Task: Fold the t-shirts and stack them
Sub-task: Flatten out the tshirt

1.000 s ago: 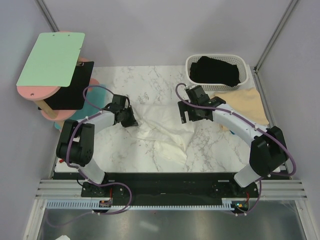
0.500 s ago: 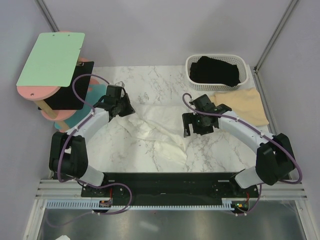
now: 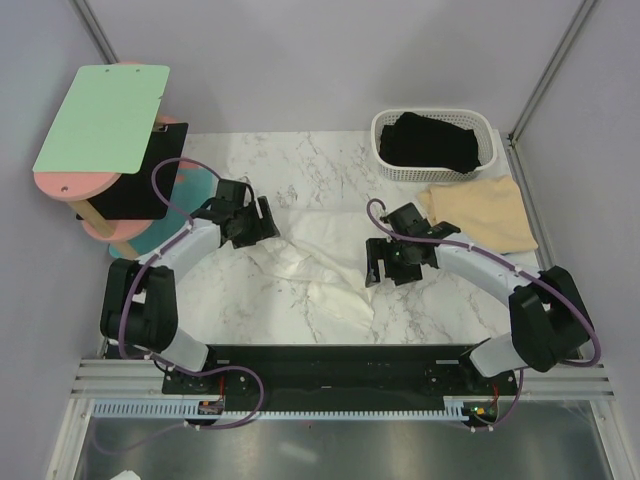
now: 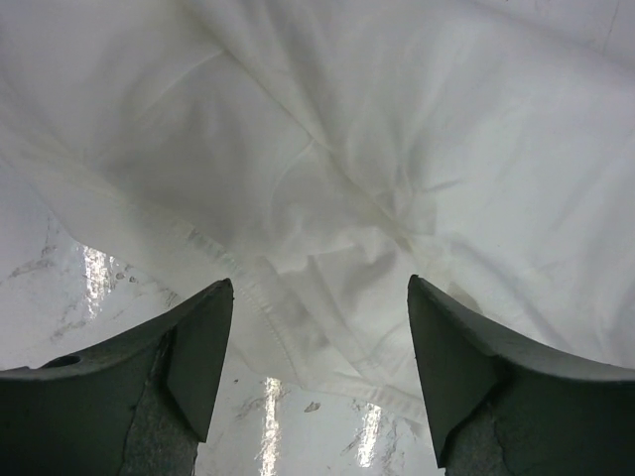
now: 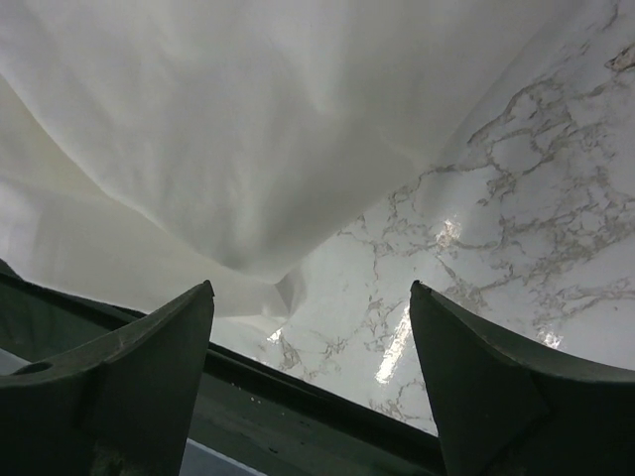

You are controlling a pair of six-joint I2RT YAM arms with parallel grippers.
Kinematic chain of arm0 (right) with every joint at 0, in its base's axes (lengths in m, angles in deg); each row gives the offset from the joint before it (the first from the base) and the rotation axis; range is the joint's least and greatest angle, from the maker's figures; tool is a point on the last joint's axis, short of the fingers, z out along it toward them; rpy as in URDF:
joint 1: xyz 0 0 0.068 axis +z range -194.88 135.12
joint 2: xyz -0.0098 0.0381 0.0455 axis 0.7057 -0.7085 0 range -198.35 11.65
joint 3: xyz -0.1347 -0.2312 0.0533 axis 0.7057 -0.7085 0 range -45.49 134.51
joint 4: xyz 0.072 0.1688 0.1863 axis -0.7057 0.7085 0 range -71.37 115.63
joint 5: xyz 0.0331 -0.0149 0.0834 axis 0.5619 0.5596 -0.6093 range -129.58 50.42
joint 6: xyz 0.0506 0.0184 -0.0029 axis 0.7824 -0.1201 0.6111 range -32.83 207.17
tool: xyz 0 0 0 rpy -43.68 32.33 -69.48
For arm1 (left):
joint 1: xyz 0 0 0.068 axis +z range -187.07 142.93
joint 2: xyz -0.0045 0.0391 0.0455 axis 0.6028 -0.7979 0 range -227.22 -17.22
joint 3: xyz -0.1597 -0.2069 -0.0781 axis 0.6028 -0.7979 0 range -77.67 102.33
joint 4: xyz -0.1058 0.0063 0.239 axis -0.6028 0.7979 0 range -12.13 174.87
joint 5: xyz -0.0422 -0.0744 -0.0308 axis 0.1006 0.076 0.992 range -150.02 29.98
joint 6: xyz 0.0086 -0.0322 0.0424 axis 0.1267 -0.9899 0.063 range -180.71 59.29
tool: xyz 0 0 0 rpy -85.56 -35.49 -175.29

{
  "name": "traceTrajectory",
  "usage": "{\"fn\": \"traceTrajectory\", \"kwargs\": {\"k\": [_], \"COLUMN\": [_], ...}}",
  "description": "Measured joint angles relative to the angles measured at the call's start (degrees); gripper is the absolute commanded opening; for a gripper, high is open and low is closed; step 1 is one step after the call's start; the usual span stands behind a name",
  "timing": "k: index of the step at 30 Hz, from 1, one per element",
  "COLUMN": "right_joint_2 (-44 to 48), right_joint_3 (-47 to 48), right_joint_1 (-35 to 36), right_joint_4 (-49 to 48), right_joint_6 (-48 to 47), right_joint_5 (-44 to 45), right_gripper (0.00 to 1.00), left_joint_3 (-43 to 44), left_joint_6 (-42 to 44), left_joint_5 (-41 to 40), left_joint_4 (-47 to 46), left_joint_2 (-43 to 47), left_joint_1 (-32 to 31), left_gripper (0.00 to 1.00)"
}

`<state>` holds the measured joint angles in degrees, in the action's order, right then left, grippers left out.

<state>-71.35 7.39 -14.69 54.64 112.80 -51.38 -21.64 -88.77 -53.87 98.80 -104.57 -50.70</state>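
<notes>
A large white t-shirt (image 3: 320, 262) lies crumpled in the middle of the marble table (image 3: 250, 300); its print does not show. The tan t-shirt (image 3: 480, 212) lies flat at the right. The black t-shirt (image 3: 432, 142) sits in the white basket. My left gripper (image 3: 262, 222) hovers open over the white shirt's left edge; in the left wrist view its hem (image 4: 298, 337) lies between the spread fingers, untouched. My right gripper (image 3: 385, 265) stands open at the shirt's right edge, with cloth (image 5: 248, 149) and bare marble below it.
The white lattice basket (image 3: 388, 160) stands at the back right. A pink stand with a green board (image 3: 105, 115) and a black panel rises at the back left. The table's dark front rail (image 5: 298, 407) shows in the right wrist view.
My left gripper was shut at the shirt's left edge, rose a little, then opened. My right arm moved toward the front along the shirt's right edge.
</notes>
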Motion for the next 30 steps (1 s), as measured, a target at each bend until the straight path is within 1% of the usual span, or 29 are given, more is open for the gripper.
{"fn": "traceTrajectory", "kwargs": {"k": [10, 11, 12, 13, 15, 16, 17, 18, 20, 21, 22, 23, 30], "right_joint_2": [-1.33, -1.33, -1.33, -1.33, -1.33, -1.4, -1.49, -1.62, -2.19, -2.49, -2.78, -2.99, -2.67], "right_joint_3": [-1.27, -1.29, -1.38, -1.49, -1.88, -2.1, -2.36, -2.62, -3.21, -3.65, -4.02, -4.31, -4.55], "right_joint_1": [0.0, 0.0, 0.0, 0.0, 0.0, 0.0, 0.0, 0.0, 0.0, 0.0, 0.0, 0.02, 0.02], "right_joint_4": [-3.48, -3.63, -3.91, -4.13, -4.72, -5.05, -5.51, -5.99, -7.41, -8.44, -9.2, -9.94, -11.78], "right_joint_6": [0.79, 0.79, 0.81, 0.87, 1.11, 1.2, 1.31, 1.4, 1.55, 1.77, 1.97, 2.03, 2.51], "right_joint_5": [0.76, 1.09, 1.38, 1.66, 2.43, 2.71, 2.91, 3.06, 3.13, 3.1, 3.13, 3.26, 6.84], "right_gripper": [0.87, 0.87, 0.85, 0.82, 0.77, 0.73, 0.67, 0.51, 0.3, 0.09, 0.03, 0.0, 0.0], "left_joint_3": [-0.81, -0.81, -0.81, -0.81, -0.81, -0.81, -0.81, -0.81, -0.81, -0.81, -0.81, -0.81, 1.46], "left_joint_6": [-0.44, -0.48, -0.52, -0.68, -0.9, -1.22, -1.44, -1.46, -1.4, -1.4, -1.4, -1.4, -0.63], "left_joint_5": [0.46, 0.5, 0.52, 0.61, 0.74, 0.79, 0.83, 0.9, 0.9, 0.87, 0.87, 0.74, -1.73], "left_joint_4": [-2.08, -2.43, -2.71, -3.21, -3.96, -4.15, -4.28, -4.39, -4.55, -4.72, -4.76, -4.63, -1.14], "left_joint_2": [-5.62, -6.21, -6.73, -7.48, -8.83, -9.49, -9.81, -10.12, -10.16, -10.1, -9.92, -9.66, -4.31], "left_joint_1": [0.0, 0.0, 0.0, -0.02, 0.0, 0.0, 0.0, 0.0, 0.0, 0.0, 0.0, 0.0, 0.04], "left_gripper": [0.66, 0.58, 0.51, 0.36, 0.18, 0.02, 0.02, 0.02, 0.02, 0.02, 0.02, 0.02, 0.02]}}
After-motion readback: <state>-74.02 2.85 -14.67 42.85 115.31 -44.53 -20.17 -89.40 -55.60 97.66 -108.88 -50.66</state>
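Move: The left hand, open, has the white t-shirt's bunched upper-left part straight below, about 6 cm down; a teal cloth lies some 18 cm to its left, level with it. The right hand, also open, has the shirt's near-right edge about 2 cm ahead and 3 cm down. From that hand, the shirt's near flap lies 6 cm back and 6 cm left, and the tan folded shirt 14 cm ahead and 22 cm right. Straight down by some 6 cm the left hand goes to the white shirt, shuts its fingers on the cloth there, then rises about 4 cm still pinching it. The right hand meanwhile sinks slowly about 3 cm while easing forward about as far, and closes on the near-right edge of the shirt towards the end. ##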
